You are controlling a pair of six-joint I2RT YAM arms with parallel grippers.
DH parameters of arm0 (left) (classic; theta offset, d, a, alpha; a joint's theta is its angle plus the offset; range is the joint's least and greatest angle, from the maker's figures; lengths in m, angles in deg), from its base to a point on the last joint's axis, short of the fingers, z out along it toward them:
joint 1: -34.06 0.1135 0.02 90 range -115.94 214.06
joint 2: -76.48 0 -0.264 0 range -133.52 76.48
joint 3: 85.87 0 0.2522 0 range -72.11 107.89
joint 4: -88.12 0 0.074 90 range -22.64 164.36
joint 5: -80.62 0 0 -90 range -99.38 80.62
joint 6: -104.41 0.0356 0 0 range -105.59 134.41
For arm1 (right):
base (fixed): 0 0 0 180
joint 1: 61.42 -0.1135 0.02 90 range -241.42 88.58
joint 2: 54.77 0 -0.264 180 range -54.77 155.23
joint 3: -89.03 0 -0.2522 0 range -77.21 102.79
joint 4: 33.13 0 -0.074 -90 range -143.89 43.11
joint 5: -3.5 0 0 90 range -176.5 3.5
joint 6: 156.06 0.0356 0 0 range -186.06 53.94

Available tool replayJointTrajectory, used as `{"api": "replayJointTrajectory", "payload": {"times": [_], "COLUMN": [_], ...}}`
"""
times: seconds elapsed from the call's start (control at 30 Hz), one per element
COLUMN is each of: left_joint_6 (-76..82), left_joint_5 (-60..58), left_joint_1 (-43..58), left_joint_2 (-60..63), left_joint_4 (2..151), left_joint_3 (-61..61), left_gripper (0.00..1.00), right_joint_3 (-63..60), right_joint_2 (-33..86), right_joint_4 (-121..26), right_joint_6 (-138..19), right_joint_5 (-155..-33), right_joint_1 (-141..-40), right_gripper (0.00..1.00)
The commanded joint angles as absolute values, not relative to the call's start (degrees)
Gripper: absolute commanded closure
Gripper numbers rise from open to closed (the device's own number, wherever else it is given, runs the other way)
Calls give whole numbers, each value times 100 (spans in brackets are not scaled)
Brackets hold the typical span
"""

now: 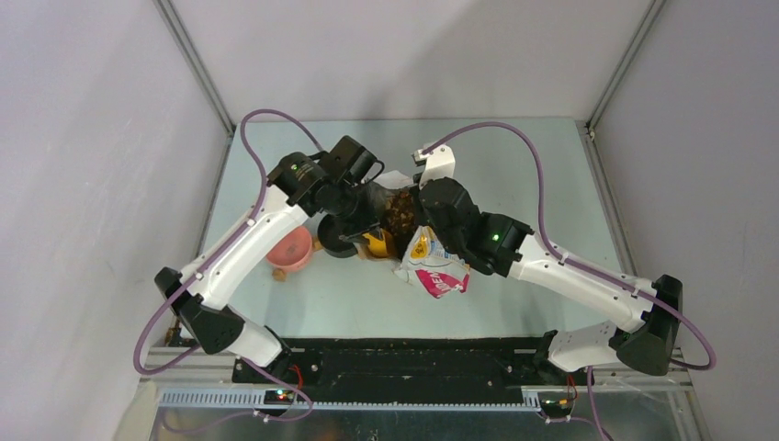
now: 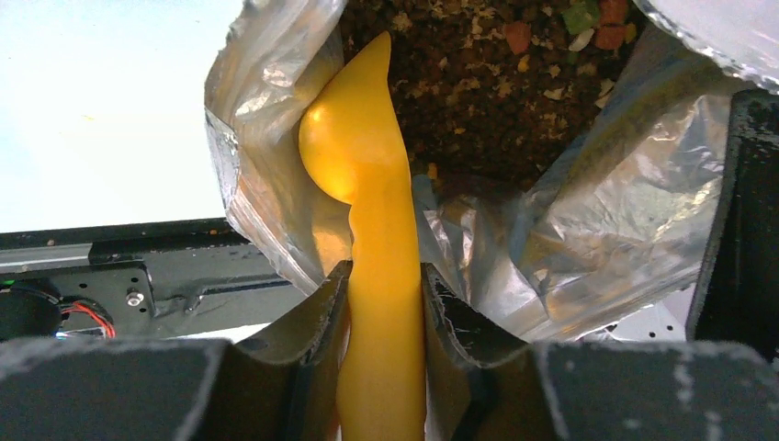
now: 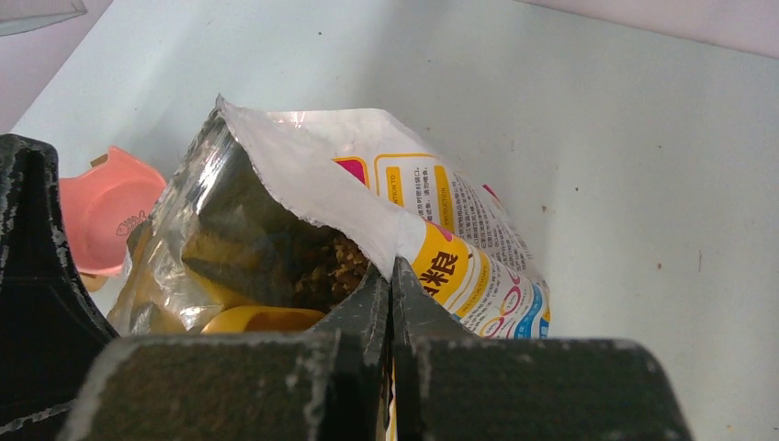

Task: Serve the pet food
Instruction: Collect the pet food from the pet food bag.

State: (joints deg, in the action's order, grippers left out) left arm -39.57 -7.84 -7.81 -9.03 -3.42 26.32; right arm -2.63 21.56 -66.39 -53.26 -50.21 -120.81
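Brown pet food [image 2: 478, 101] fills the open foil-lined bag [image 2: 588, 211], also showing in the bag's mouth [image 3: 331, 266] and from above [image 1: 400, 209]. My left gripper [image 2: 386, 285] is shut on the handle of a yellow scoop [image 2: 367, 156], whose bowl reaches into the bag opening above the kibble. My right gripper [image 3: 392, 276] is shut on the bag's rim [image 3: 303, 179], pinching the printed wall [image 3: 459, 266] and holding the mouth open. The bag [image 1: 432, 266] leans at mid-table between both arms. A pink bowl [image 1: 290, 248] sits to its left.
A small tan bit [image 1: 278, 274] lies by the pink bowl [image 3: 101, 211]. A dark round object [image 1: 338, 241] sits between bowl and bag. The black rail [image 1: 404, 358] runs along the near edge. Walls enclose the pale table [image 1: 533, 175].
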Motion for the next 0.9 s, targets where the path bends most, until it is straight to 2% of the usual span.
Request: {"api": "replayJointTrajectory", "payload": {"times": [0.0,0.13,0.3,0.43,0.57,0.7,0.87], "left_joint_6": [-3685,-3406,-3299,-3344,-3577,-3919,-4342], "left_joint_5": [-1137,-167,-106,290,977,1106,1761], "left_joint_1": [-742,-733,-721,-685,-650,-581,-493], "left_joint_2": [-1030,-1067,-1258,-1191,-814,-313,-88], "left_joint_4": [-1052,250,1010,2174,3816,5640,7109], "left_joint_3": [2538,2003,1813,1410,462,-710,-1294], "left_gripper": [100,100,100,100,100,100,100], "right_joint_3": [-208,-277,-399,-454,-847,-1274,-1483], "right_joint_2": [1979,1919,1820,1746,1457,1128,782], "right_joint_4": [-6370,-6313,-6236,-6397,-6387,-6430,-6648], "right_joint_6": [-5348,-5285,-5199,-4903,-4446,-4081,-3987], "right_joint_5": [-4671,-4651,-4637,-4603,-4597,-4524,-4342], "right_joint_1": [-12131,-12135,-12116,-12014,-11825,-11620,-11494], "right_gripper": [100,100,100,100,100,100,100]}}
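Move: The left hand holds the yellow scoop, its head already in the bag's mouth; the pet food lies about 7 cm to its right, 3 cm ahead and 10 cm below. The black bowl is some 7 cm left of this hand, level with it and 21 cm below; the pink bowl is 19 cm left and 3 cm back. From the right hand, pinching the bag's rim, the food is about 4 cm left, 4 cm back and 14 cm below. Left hand sinks the scoop about 7 cm and rightward into the bag; right hand draws the rim right. ##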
